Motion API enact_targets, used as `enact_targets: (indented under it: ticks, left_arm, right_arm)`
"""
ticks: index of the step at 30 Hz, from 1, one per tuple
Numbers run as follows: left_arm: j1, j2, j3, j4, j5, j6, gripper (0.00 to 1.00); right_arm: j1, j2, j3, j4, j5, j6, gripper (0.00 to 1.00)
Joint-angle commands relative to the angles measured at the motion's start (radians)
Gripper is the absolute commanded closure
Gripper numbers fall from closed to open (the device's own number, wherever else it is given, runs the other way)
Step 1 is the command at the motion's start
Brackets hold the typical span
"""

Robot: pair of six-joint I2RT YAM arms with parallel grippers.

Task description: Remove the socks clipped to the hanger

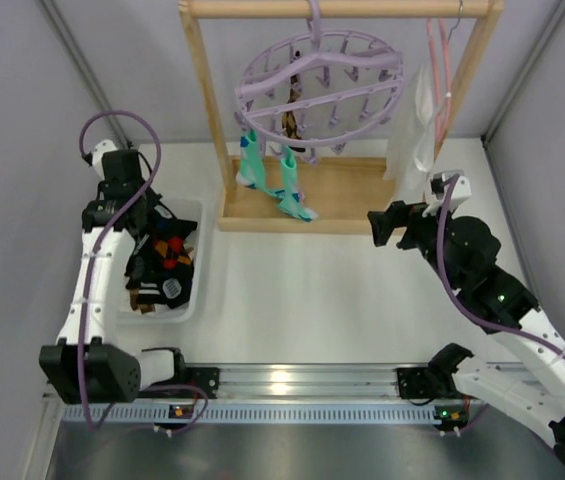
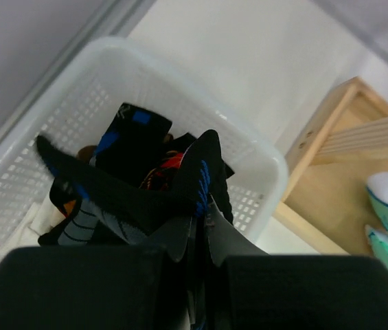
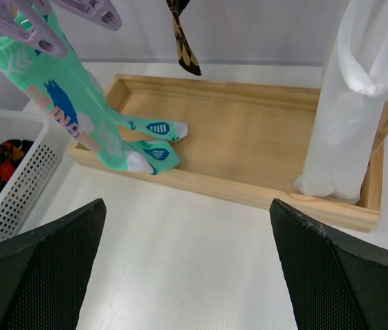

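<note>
The lavender ring hanger (image 1: 317, 85) hangs from the wooden rack's top bar. Two teal socks (image 1: 287, 190) and a brown-black diamond sock (image 1: 289, 125) are clipped to it. They also show in the right wrist view: teal socks (image 3: 70, 103) and the diamond sock (image 3: 183, 41). My left gripper (image 1: 167, 228) is over the white basket (image 1: 194, 290). In the left wrist view it (image 2: 200, 230) is shut on a black-blue sock (image 2: 197, 175) that hangs into the basket (image 2: 262, 158). My right gripper (image 1: 387, 225) is open and empty over the table in front of the rack, its fingers (image 3: 42, 265) wide apart.
The basket holds several black, orange-red and blue socks (image 1: 167, 265). The rack's wooden base tray (image 3: 248, 130) lies ahead of the right gripper. A white cloth (image 3: 351, 103) hangs at the rack's right beside a thin pink wire hanger (image 1: 440, 70). Grey walls stand on both sides.
</note>
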Motion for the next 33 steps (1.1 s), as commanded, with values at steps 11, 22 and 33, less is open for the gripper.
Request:
enact_targets:
  ticks: [11, 22, 33]
  left_arm:
    - [0.168, 0.271, -0.104, 0.127, 0.180, -0.137, 1.00]
    - [0.166, 0.043, -0.055, 0.136, 0.253, -0.033, 0.02]
    - [0.143, -0.367, -0.139, 0.134, 0.653, 0.031, 0.02]
  right_arm:
    - [-0.011, -0.028, -0.133, 0.082, -0.130, 0.008, 0.01]
    - [-0.011, -0.097, -0.133, -0.003, -0.106, -0.003, 0.01]
    - [-0.011, -0.109, -0.221, 0.139, -0.307, -0.064, 0.00]
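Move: The left hand, still pinching the black-and-blue sock, hangs over the basket: its middle is about 22 cm below, 4 cm back and 3 cm to the left. From that hand the wooden base's near-left corner is some 13 cm right, 4 cm ahead and 26 cm down; the teal socks hang about 25 cm right, 8 cm ahead, slightly lower. From the empty right hand the teal socks lie roughly 23 cm left and 14 cm ahead, a little below; the basket about 50 cm left, 27 cm lower. The left hand lowers the sock some 13 cm into the basket, easing slightly forward and left as its fingers tip down, then opens wide to let go and climbs about 20 cm, drawing back and a little right with the fingers tipping up again. The right hand, open and touching nothing, sinks about 5 cm and draws slightly back. ##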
